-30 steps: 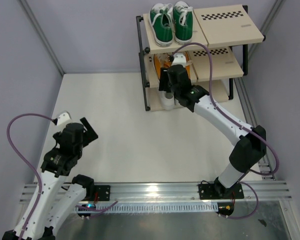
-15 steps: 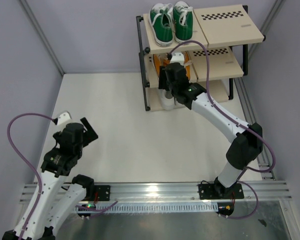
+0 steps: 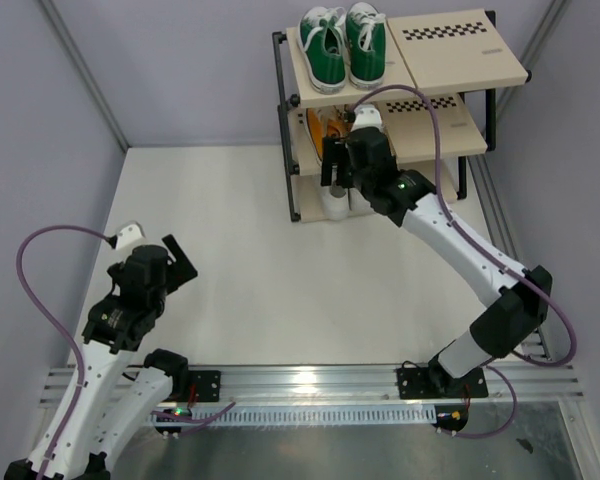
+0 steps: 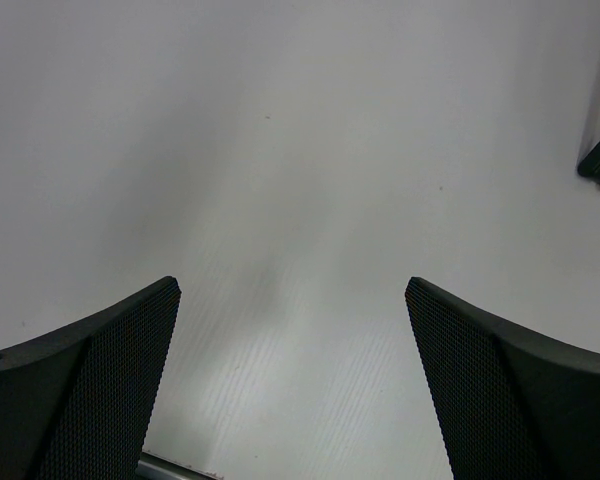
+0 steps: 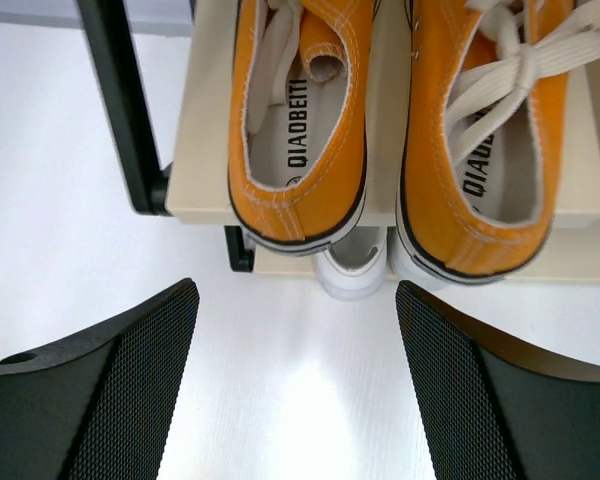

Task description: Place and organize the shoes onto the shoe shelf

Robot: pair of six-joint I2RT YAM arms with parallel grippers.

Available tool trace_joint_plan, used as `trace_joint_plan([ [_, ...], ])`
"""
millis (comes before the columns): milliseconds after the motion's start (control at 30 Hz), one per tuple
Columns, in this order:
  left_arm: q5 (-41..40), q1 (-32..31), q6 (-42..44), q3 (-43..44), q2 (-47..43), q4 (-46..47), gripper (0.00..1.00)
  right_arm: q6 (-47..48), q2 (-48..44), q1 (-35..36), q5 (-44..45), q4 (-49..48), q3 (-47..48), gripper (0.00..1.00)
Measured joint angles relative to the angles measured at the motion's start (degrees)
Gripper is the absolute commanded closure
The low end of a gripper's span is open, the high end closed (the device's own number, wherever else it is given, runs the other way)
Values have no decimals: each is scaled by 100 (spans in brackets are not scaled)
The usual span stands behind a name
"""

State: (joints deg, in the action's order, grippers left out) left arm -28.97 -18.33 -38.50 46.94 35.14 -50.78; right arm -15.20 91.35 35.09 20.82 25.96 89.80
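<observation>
The shoe shelf [image 3: 450, 140] stands at the back of the table. The green pair [image 3: 342, 45] sits on its top board. The orange pair [image 5: 295, 120] sits on the middle board, heels towards me, with the second orange shoe [image 5: 480, 150] beside the first. White shoe heels [image 5: 352, 275] stick out from the bottom board below them. My right gripper [image 5: 298, 390] is open and empty, just in front of the shelf's left half, and it shows in the top view [image 3: 338, 178]. My left gripper [image 4: 292, 390] is open and empty over bare table, at the near left in the top view [image 3: 176, 260].
The shelf's black front-left post [image 5: 120, 100] is just left of the orange shoes. The right halves of the top and middle boards carry checkered strips [image 3: 445, 30]. Grey walls enclose the table on the left, back and right. A metal rail [image 3: 310, 380] runs along the near edge.
My right arm has shifted to the right in front of the shelf, its elbow swinging out right. The shoes and my left arm have not moved.
</observation>
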Motion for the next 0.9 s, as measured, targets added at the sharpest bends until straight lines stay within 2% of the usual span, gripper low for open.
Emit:
trace_joint_plan([
  [233, 55, -2, 2, -2, 70, 2, 1, 76, -1220, -2, 118, 243, -267, 16],
  [367, 59, -2, 2, -15, 70, 17, 1, 157, -1523, -197, 304, 328, -555, 16],
  [567, 76, 0, 2, -28, 70, 37, 1, 310, -1274, -581, 212, 282, -1023, 15],
  [900, 79, -2, 2, -35, 74, 37, 1, 658, -531, -706, 201, 61, -765, 15],
])
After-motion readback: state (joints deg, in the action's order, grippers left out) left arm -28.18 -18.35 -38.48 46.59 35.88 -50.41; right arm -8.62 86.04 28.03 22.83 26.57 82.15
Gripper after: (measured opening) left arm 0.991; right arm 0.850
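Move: The right orange shoe on the middle shelf lies about 12 cm ahead of my open right hand, some 10 cm to its right and nearly level; its heel faces me. The left orange shoe is roughly 14 cm straight ahead. Under them, the left white shoe sits about 12 cm ahead, 3 cm right and 17 cm below. From my left hand the right orange shoe is some 34 cm ahead, 49 cm right and 9 cm above. From behind the left orange shoe's heel I hop my right hand over to its neighbour: up about 6 cm while drawing back, across to the right some 8 cm, then down again and forward towards the heel of the right orange shoe. My fingers stay wide open, and the wrist rolls slightly, right side up, turning a little clockwise. ##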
